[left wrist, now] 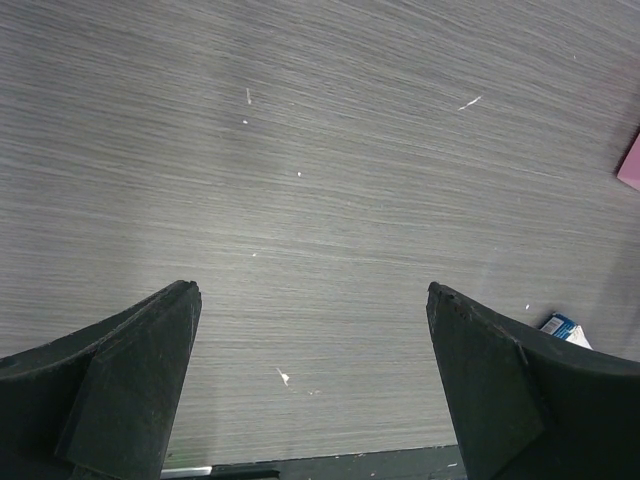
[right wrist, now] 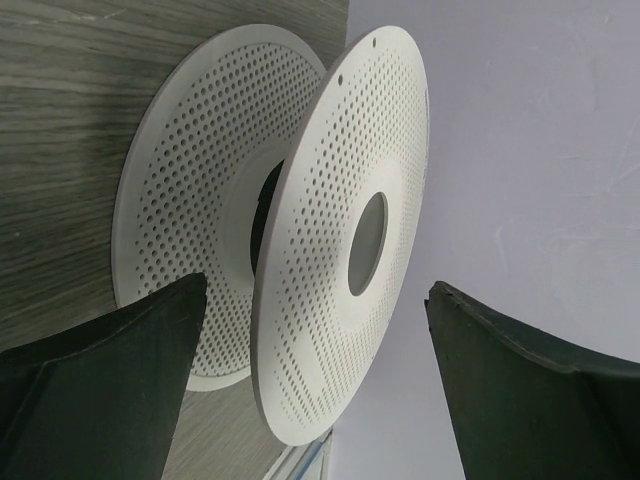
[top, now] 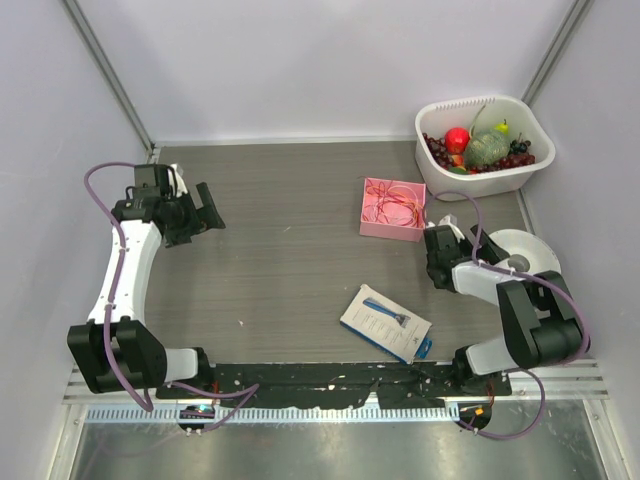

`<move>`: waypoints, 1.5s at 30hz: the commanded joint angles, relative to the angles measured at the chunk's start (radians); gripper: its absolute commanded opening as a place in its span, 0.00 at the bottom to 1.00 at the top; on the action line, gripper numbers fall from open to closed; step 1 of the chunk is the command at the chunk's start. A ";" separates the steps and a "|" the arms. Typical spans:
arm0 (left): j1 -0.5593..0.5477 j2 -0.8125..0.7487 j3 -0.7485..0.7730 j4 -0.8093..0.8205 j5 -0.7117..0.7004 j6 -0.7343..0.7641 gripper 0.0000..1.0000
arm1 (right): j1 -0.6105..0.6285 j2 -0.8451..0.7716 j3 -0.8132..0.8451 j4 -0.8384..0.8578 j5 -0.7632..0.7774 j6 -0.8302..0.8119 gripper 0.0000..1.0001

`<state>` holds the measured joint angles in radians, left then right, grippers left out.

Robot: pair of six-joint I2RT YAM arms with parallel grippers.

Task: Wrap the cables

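Observation:
The cables are thin red and orange wires [top: 392, 207] lying in loose loops inside a small pink box [top: 371, 224] at the table's back right. A white perforated spool [top: 530, 247] lies at the right edge. In the right wrist view the spool [right wrist: 330, 260] fills the middle, and my right gripper [right wrist: 315, 290] stands open in front of it, touching nothing. That gripper [top: 442, 256] sits between the pink box and the spool. My left gripper [top: 208, 210] is far off at the table's left, open over bare wood [left wrist: 312, 288]. The wires are hidden from both wrist views.
A white tub [top: 432, 177] of toy fruit stands at the back right corner. A blue-and-white flat package [top: 385, 322] lies near the front middle; its corner [left wrist: 562, 326] shows past my left finger. The pink box's corner [left wrist: 632, 165] shows at the right edge. Walls enclose the table.

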<state>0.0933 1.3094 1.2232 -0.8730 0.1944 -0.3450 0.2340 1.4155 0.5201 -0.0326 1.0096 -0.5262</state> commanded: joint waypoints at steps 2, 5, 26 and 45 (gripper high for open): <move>0.002 0.005 0.019 0.035 0.014 -0.008 1.00 | 0.004 0.057 -0.054 0.313 0.104 -0.116 0.93; 0.002 0.005 0.016 0.040 0.014 -0.009 0.99 | 0.004 0.088 -0.084 0.436 0.122 -0.199 0.88; 0.000 -0.001 0.018 0.032 0.025 -0.017 1.00 | 0.007 -0.048 -0.193 0.765 0.075 -0.609 0.01; 0.002 -0.035 0.013 -0.012 0.043 0.035 1.00 | 0.157 -0.521 0.165 -0.357 -0.239 -0.285 0.01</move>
<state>0.0933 1.3136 1.2232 -0.8833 0.2119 -0.3363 0.3527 0.9703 0.5686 -0.2008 0.8158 -0.8692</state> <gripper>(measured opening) 0.995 0.068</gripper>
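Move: The white spool's middle lies about 6 cm to the right hand's right, 3 cm back and 4 cm below. The pink box is some 21 cm to that hand's left and 8 cm ahead, 5 cm lower; the fruit basket is roughly 20 cm ahead and 2 cm left, 2 cm lower. From the left hand, the spool is about 65 cm right, 8 cm back and 14 cm below. The right fingers close on the spool's upper rim, then lift about 9 cm, turning counter-clockwise and swinging left. ##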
